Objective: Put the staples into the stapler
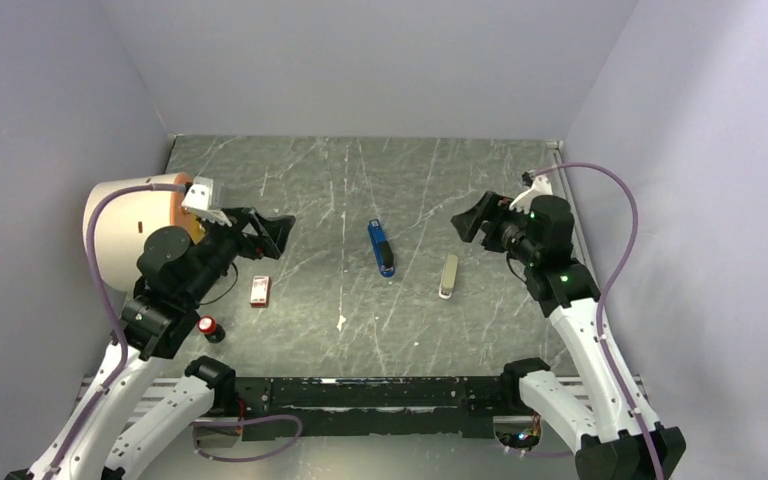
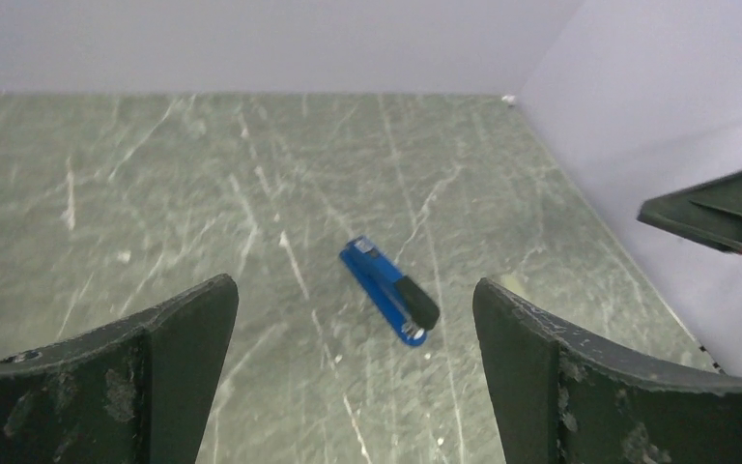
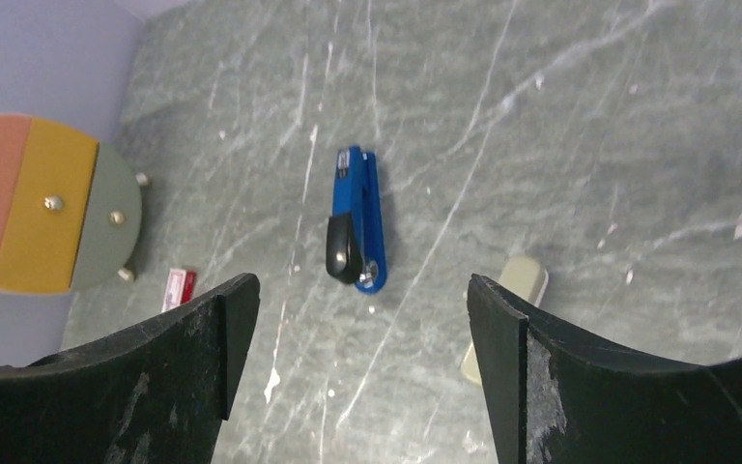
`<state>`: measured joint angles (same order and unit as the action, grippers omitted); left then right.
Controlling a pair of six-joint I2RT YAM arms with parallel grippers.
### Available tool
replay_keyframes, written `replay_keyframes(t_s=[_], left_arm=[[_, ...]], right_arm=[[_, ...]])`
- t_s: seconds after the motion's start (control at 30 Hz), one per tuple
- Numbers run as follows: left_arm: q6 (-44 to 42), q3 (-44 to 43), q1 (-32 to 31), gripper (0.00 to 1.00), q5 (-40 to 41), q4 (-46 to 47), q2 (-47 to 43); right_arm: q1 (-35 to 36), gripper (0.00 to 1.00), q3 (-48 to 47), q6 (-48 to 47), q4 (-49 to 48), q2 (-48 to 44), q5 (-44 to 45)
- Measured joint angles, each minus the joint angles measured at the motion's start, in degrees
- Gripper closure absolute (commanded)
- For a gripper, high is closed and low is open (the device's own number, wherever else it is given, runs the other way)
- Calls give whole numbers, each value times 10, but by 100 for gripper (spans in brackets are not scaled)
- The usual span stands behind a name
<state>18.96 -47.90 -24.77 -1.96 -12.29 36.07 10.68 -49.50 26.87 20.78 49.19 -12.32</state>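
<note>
The blue stapler point(image 1: 381, 247) with its black tip lies flat and closed on the middle of the dark marble table. It also shows in the left wrist view point(image 2: 389, 303) and the right wrist view point(image 3: 356, 218). My left gripper point(image 1: 278, 232) hovers to its left, open and empty point(image 2: 353, 290). From the right, my right gripper point(image 1: 465, 222) faces it, also open with nothing between its fingers point(image 3: 362, 282). The staples themselves do not show. A tiny red box with a white label point(image 1: 260, 290) lies near the left arm point(image 3: 178, 287).
A pale beige bar point(image 1: 448, 276) lies right of the stapler point(image 3: 505, 314). A red-capped little cylinder point(image 1: 208, 328) stands by the left arm's base. A round pink, yellow and grey-green disc point(image 3: 43, 217) sits at far left point(image 1: 125, 235). Lilac walls enclose the table on three sides.
</note>
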Motion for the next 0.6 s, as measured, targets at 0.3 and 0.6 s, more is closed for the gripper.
replay_keyframes(t_s=[0.3,0.6], left_arm=[[30,25,0,3,39,-92,-7],[43,72,0,3,42,-92,-26]], right_arm=[[132,16,49,42,31,37,66],[339,20,10,69,22,249,202]])
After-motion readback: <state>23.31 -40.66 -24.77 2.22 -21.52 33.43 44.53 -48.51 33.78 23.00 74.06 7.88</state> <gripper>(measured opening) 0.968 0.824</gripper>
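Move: The blue stapler lies about 12 cm ahead of the right hand, 14 cm to its left and some 23 cm below; the beige stapler is almost under that hand, roughly 4 cm ahead and 24 cm down. For the left hand, the red-and-white staples box is about 3 cm ahead, 13 cm left and 33 cm below, with the red-capped bottle 8 cm nearer the base and 8 cm farther left than the box. The blue stapler is 14 cm ahead of the left hand and 12 cm to its right. The right hand swoops down about 15 cm and 12 cm to the left, drawing back some 5 cm as well, from above the beige stapler towards the near, black end of the blue one, its open fingers tipping down some 20 degrees, swinging counter-clockwise and rolling left side low. Meanwhile the left hand, also empty and wide open, sinks about 9 cm almost straight down while its fingers tip down roughly 15 degrees, and neither hand touches anything yet. ##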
